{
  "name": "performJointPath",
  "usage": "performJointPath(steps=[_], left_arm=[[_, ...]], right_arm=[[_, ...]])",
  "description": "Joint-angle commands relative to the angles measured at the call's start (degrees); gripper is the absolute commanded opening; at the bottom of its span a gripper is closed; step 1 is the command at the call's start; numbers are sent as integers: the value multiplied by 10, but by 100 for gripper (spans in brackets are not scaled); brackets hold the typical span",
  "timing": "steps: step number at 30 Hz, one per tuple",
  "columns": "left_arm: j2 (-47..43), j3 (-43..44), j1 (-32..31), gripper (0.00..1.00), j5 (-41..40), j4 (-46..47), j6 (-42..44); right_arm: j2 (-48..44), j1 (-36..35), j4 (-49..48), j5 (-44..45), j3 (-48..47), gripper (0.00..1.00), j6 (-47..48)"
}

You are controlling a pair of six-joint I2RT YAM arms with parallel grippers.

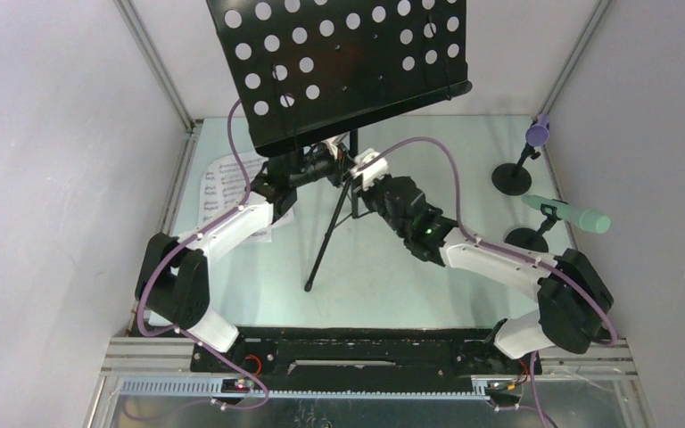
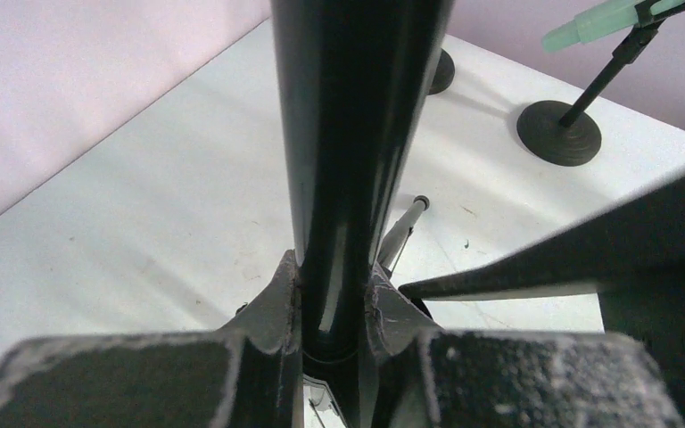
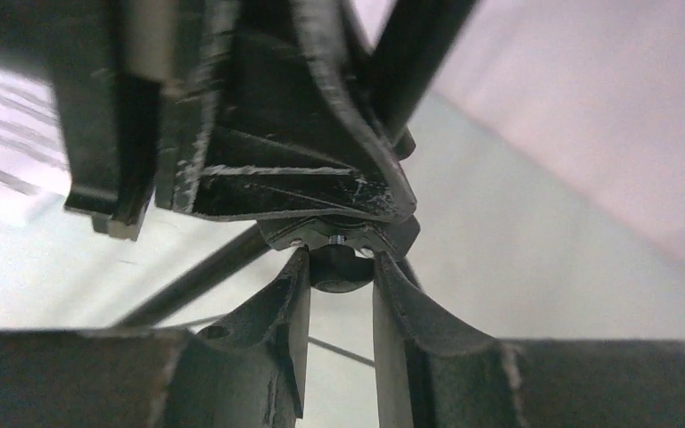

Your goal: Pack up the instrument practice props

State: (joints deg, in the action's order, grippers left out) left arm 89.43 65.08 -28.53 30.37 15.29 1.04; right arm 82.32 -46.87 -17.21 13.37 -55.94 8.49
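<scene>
The black tripod music rack stands mid-table, its perforated plate (image 1: 348,62) tilted over both grippers. My left gripper (image 1: 325,168) is shut on the rack's upright pole (image 2: 348,160), with both pads pressed against it just above the leg hub. From the right, my right gripper (image 1: 363,175) has its fingertips closed on either side of a small black knob (image 3: 340,267) under the hub bracket. White sheet-music pages (image 1: 221,189) lie at the left, partly under my left arm. A purple microphone (image 1: 539,134) and a mint-green microphone (image 1: 573,215) rest on short black round-based holders (image 1: 511,179) at the right.
The rack's tripod legs (image 1: 328,241) spread toward the near edge between my arms. The second holder's base (image 1: 527,238) sits close to my right forearm. Walls enclose the table on the left, right and back.
</scene>
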Motion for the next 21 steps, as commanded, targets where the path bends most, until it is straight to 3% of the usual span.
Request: performJointPath(steps=[1,6,9,11,12,14,15,17,21], left_arm=[[29,-4,-12,0,14,-109,-2],[29,-4,-12,0,14,-109,-3],[28,-4,-11,0,13,-109,-2],[27,-5,-12,0,14,-109,-1],[27,-6,-12,0,16,-109,-1],[26,-6,-12,0,19,-109,-2],[26,-6,-12,0,16,-108,-3],[26,-6,-11,0,14,-105,-6],[26,-8,-11,0,13,-100,-7]], right_arm=[[37,-89,-37,85,-15,0,302],[94,-119,-164,182,-2,0,505],[98,-128,-282,190,28,0,560],[93,-134,-311,192,33,0,566],[90,-137,-314,194,33,8,563],[83,-143,-327,201,36,42,550],[78,-146,-336,206,40,50,543],[67,-152,-350,224,43,62,524],[29,-166,-344,260,53,69,453]])
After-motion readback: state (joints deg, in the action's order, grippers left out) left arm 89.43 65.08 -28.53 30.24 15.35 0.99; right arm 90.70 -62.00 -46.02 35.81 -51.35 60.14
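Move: The clamp knob on the music stand's collar is already pinched in the right fingers, right at that hand's point. The stand's pole, held in the left gripper, runs about 3 cm ahead of the right hand and 1 cm left. The near tripod foot is on the table some 23 cm back, 11 cm left and 24 cm below. From the left hand, the knob lies roughly 3 cm back and 2 cm lower. The stand's clamp knob, already between the right fingertips, is twisted counter-clockwise as looked at along the fingers, the right wrist rolling some 50 degrees while the hand stays almost in place. Then the right fingers open, let go of the knob and draw off about 4–5 cm, up, back and left. The left hand keeps its grip on the pole and stays still. ##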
